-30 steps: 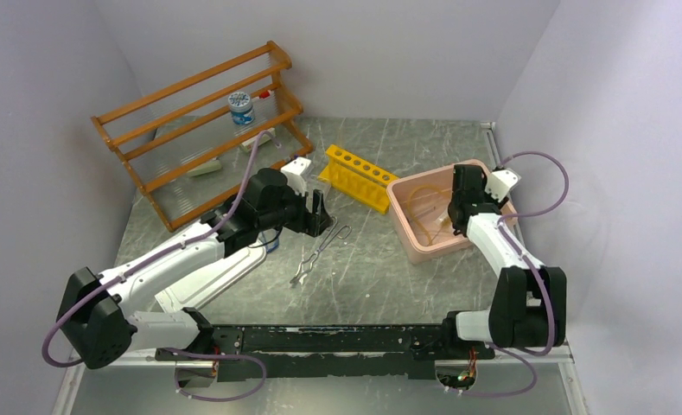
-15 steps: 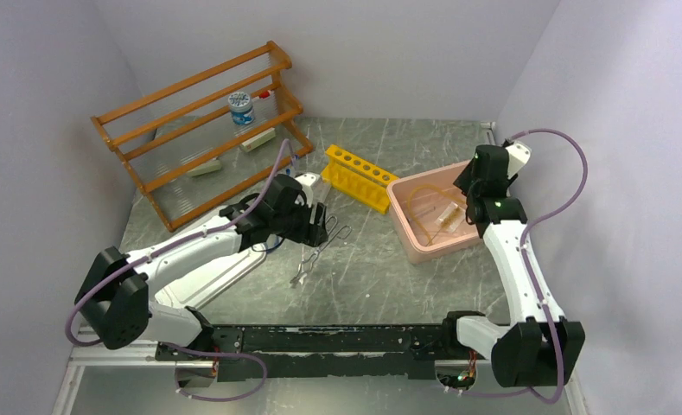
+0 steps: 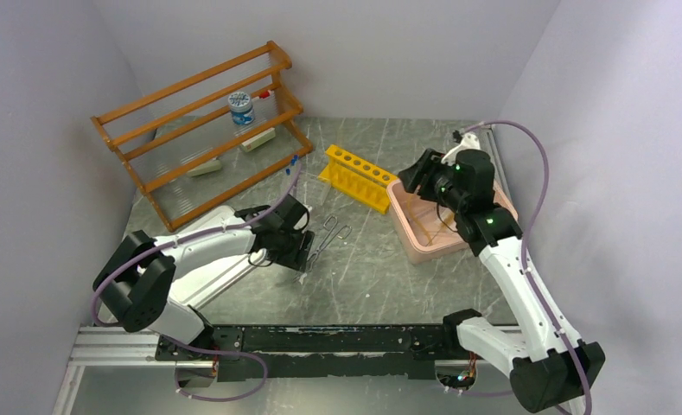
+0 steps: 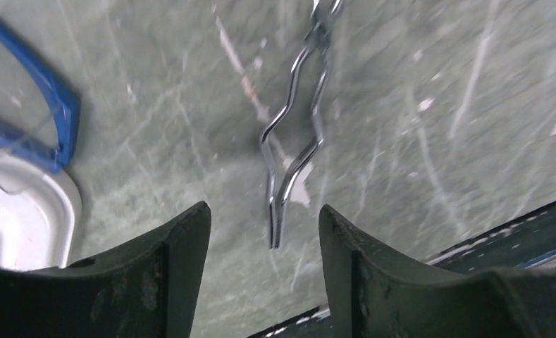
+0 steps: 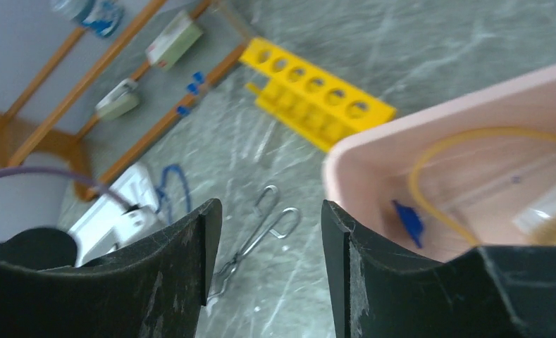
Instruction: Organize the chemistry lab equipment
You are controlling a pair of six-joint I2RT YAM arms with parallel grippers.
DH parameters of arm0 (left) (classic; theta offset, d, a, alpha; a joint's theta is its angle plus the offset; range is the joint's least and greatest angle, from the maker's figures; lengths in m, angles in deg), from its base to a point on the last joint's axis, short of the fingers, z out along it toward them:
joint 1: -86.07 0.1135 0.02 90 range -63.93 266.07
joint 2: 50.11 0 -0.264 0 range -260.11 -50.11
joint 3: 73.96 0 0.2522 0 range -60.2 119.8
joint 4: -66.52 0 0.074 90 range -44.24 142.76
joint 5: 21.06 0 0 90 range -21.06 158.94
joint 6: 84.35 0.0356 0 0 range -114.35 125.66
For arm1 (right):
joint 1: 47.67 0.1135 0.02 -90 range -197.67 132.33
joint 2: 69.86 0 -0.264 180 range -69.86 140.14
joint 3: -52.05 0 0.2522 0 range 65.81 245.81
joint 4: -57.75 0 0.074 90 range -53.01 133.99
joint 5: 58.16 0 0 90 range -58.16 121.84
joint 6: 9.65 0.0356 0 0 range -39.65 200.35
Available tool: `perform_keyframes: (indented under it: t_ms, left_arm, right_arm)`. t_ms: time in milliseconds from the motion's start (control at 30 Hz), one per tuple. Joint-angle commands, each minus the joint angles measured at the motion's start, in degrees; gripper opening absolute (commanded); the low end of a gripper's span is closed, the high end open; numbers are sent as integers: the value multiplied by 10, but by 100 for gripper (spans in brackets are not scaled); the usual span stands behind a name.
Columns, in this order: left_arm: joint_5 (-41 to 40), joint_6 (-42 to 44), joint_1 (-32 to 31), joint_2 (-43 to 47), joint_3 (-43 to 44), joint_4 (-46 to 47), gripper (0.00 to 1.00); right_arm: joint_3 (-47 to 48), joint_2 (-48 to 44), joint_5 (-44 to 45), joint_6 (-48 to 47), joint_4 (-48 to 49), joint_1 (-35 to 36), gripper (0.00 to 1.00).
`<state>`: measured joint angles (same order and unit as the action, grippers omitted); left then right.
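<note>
Metal tweezers (image 3: pixel 327 238) lie on the table's middle, loop handles toward the back. My left gripper (image 3: pixel 302 252) is open and low over their near tip; in the left wrist view the tweezers (image 4: pixel 296 134) point their tip between my open fingers (image 4: pixel 264 211) without touching them. A blue cord loop (image 4: pixel 56 113) lies just left. My right gripper (image 3: pixel 415 177) is open and empty, raised over the pink bin's (image 3: pixel 411 238) left rim. In the right wrist view the bin (image 5: pixel 373 151) holds tan rubber hose (image 5: pixel 458 155), a blue piece (image 5: pixel 407 220) and a clear tube (image 5: pixel 550 211).
A yellow test tube rack (image 3: pixel 359 177) lies behind the tweezers. The wooden shelf rack (image 3: pixel 203 130) at the back left holds a blue-lidded jar (image 3: pixel 241 108) and white packets (image 3: pixel 258 138). Walls close in on three sides.
My left gripper has pulled back toward me and dropped to the tweezers' near tip. My right gripper has risen out of the pink bin and swung left over its rim.
</note>
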<state>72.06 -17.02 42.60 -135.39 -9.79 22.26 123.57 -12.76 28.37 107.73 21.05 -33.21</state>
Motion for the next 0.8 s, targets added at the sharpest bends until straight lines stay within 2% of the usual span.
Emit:
perform_keyframes:
  t_ms: [0, 267, 600, 767]
  left_arm:
    - [5, 7, -4, 10, -23, -46, 59]
    - [37, 27, -4, -30, -10, -44, 43]
    - [88, 41, -3, -70, -5, -32, 38]
    - [94, 43, -5, -85, -4, -30, 28]
  right_arm:
    - [-18, -4, -44, 30, 48, 50, 57]
    - [-60, 10, -51, 67, 103, 126, 57]
    - [-110, 24, -43, 102, 139, 184, 57]
    - [-133, 25, -21, 122, 151, 192, 57]
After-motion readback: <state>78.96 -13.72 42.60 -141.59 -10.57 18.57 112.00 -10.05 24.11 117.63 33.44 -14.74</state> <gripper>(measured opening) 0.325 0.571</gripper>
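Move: The tongs lie on the table about 4 cm below the left hand: their middle is about 3 cm ahead and 6 cm right, their closed tips about 3 cm back and straight below. The blue goggles are some 8 cm ahead and 8 cm left of the left hand. From the right hand the tongs' middle is roughly 9 cm back, 18 cm left and 27 cm below. The yellow rack sits about 7 cm ahead and 10 cm left of the right hand; the pink bin is level with it, 10 cm right, both well below. Back and down, some 5 cm in all, the left hand settles onto the tips of the tongs, its fingers swinging more upright and closing to about half their gap, one on each side of the tips. The right hand sweeps about 12 cm left from the bin towards the tongs, also drawing back and sinking, and turns some 20 degrees counter-clockwise with its fingers still part open. ##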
